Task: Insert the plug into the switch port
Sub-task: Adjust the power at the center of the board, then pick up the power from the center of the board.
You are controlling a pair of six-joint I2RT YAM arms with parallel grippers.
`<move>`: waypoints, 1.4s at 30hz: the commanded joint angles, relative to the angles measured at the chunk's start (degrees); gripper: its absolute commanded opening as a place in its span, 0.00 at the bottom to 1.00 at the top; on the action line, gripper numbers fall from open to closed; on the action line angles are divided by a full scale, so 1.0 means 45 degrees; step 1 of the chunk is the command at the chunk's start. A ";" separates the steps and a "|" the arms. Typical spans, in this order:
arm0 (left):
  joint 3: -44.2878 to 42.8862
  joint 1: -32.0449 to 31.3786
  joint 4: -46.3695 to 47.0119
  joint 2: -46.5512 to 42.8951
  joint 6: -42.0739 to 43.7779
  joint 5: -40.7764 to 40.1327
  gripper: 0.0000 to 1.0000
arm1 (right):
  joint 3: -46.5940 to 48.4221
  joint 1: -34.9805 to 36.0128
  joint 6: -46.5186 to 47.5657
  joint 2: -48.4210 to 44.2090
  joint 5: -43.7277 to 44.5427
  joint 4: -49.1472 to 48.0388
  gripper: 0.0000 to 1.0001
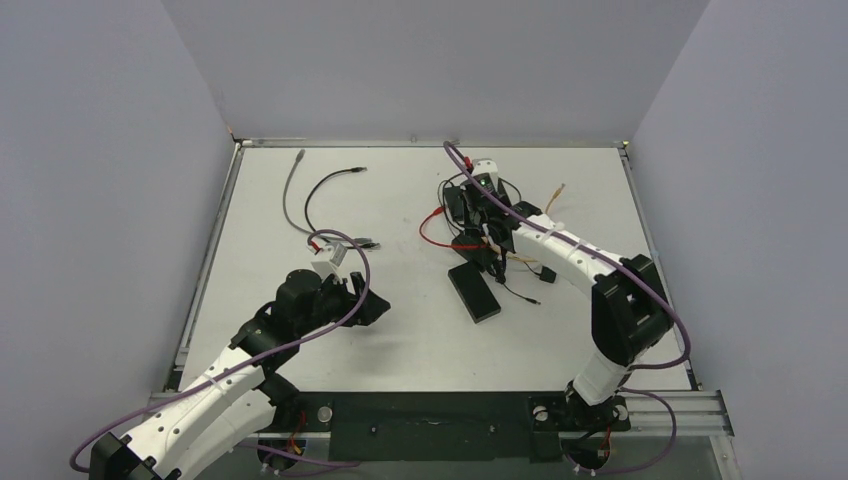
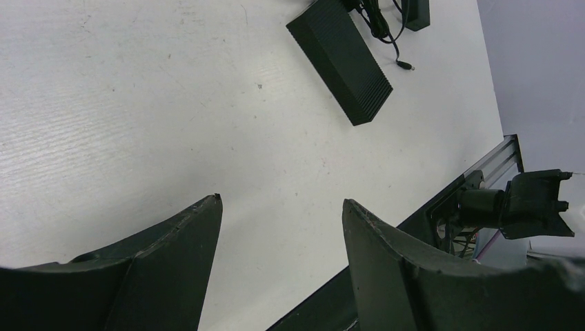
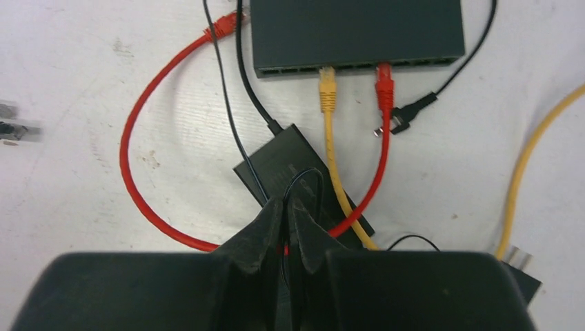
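Note:
The dark switch (image 3: 355, 31) lies at the top of the right wrist view, its port row facing me. A yellow plug (image 3: 327, 89) and a red plug (image 3: 383, 83) sit in ports of the same row, with a gap between them. The red cable (image 3: 131, 172) loops left, and its other plug (image 3: 222, 26) lies loose by the switch's left end. My right gripper (image 3: 285, 201) (image 1: 488, 235) is shut above a small black adapter (image 3: 296, 172). A thin black wire (image 3: 307, 176) runs into the slit between the fingers; whether it is pinched is unclear. My left gripper (image 2: 283, 201) (image 1: 370, 300) hangs open over bare table, holding nothing.
A black barrel plug (image 3: 407, 114) lies loose right of the red plug. A larger black power brick (image 1: 473, 292) (image 2: 341, 58) sits between the arms. Grey (image 1: 290, 195) and black (image 1: 325, 185) cables lie at the back left, and a yellow cable (image 3: 538, 138) runs on the right.

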State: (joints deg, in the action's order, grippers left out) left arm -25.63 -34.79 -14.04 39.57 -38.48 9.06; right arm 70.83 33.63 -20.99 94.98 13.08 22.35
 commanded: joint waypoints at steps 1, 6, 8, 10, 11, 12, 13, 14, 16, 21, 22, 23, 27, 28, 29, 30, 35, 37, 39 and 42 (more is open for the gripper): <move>-0.0261 0.0054 0.0041 -0.0024 0.0113 -0.0093 0.62 | 0.1164 -0.0070 -0.0056 0.0785 -0.1335 -0.0376 0.04; -0.0243 0.0055 0.0129 0.0078 0.0123 -0.0085 0.62 | 0.0745 -0.0061 0.0013 0.0633 -0.1578 -0.0483 0.39; -0.0225 0.0054 0.0193 0.0174 0.0123 -0.0054 0.62 | 0.0327 -0.0079 0.0068 0.0202 -0.1275 -0.0551 0.45; -0.0187 0.0069 0.0277 0.0262 0.0110 -0.0001 0.62 | -0.0180 -0.0115 0.0065 -0.0328 -0.0962 -0.0589 0.50; -0.0165 0.0058 0.0349 0.0306 0.0112 0.0028 0.62 | -0.0502 -0.0145 0.0034 -0.0760 -0.0860 -0.0615 0.52; -0.0155 0.0066 0.0387 0.0326 0.0098 0.0043 0.62 | -0.0679 -0.0176 -0.0028 -0.1215 -0.0652 -0.0633 0.53; -0.0113 0.0072 0.0474 0.0356 0.0086 0.0078 0.62 | -0.1086 -0.0238 -0.0064 -0.1454 -0.0520 -0.0675 0.55; -0.0100 0.0073 0.0499 0.0381 0.0077 0.0087 0.62 | -0.1274 -0.0272 -0.0140 -0.1955 -0.0215 -0.0692 0.56; -0.0071 0.0091 0.0569 0.0417 0.0065 0.0127 0.62 | -0.1856 -0.0374 -0.0257 -0.2716 0.0308 -0.0706 0.60; -0.0067 0.0132 0.0642 0.0398 0.0055 0.0252 0.62 | -0.3283 -0.0896 -0.0724 -0.4335 0.1544 -0.0356 0.68; -0.0067 0.0132 0.0641 0.0372 0.0055 0.0267 0.62 | -0.3457 -0.1014 -0.0867 -0.4682 0.1936 -0.0278 0.68; -0.0042 0.0137 0.0655 0.0329 0.0055 0.0269 0.62 | -0.3772 -0.1069 -0.0923 -0.4818 0.2200 -0.0108 0.70; 0.0002 0.0152 0.0731 0.0260 0.0037 0.0366 0.62 | -0.4435 -0.1261 -0.1335 -0.5236 0.3941 0.0570 0.73; -0.0015 0.0152 0.0734 0.0254 0.0026 0.0408 0.62 | -0.4540 -0.1330 -0.1586 -0.5308 0.4150 0.0734 0.73; -0.0022 0.0157 0.0742 0.0250 0.0033 0.0428 0.62 | -0.4766 -0.1384 -0.1712 -0.5356 0.4350 0.0794 0.74; -0.0026 0.0154 0.0730 0.0240 0.0034 0.0477 0.62 | -0.4998 -0.1614 -0.1997 -0.5440 0.4364 0.0902 0.74; 0.0005 0.0152 0.0690 -0.0020 0.0004 0.0539 0.62 | -0.5730 -0.2860 -0.2857 -0.5638 0.4156 0.1027 0.74; 0.0037 0.0152 0.0734 -0.0099 -0.0003 0.0559 0.62 | -0.5931 -0.3210 -0.3162 -0.5567 0.4204 0.0971 0.74; 0.0022 0.0154 0.0740 -0.0119 -0.0023 0.0654 0.62 | -0.6078 -0.3473 -0.3435 -0.5390 0.4278 0.0871 0.73; 0.0036 0.0152 0.0759 -0.0113 -0.0021 0.0728 0.62 | -0.6248 -0.3735 -0.3625 -0.5009 0.4008 0.0431 0.73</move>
State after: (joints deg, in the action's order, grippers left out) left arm -25.63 -34.39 -13.45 39.66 -38.52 11.05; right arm 43.40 18.02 -34.02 71.57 30.02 27.00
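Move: The closed right fingers hold a thin black cable about 11 cm above the table. The small square power adapter lies roughly 17 cm to the right and 3 cm back, with the barrel plug about 14 cm right and 9 cm back. The black power brick is some 3 cm ahead, and the switch 14 cm ahead and 1 cm to the right. From the idle left hand the small adapter is about 14 cm ahead, 36 cm right and 12 cm below. The right fingers let go of the thin black cable, opening widely from shut as the hand drifts a couple of centimetres left. Empty, it then swings right about 20 cm and back some 8 cm towards the small power adapter, rising a little before sinking below its starting height and turning some 35 degrees clockwise, fingers still open and nothing touched at the end. ##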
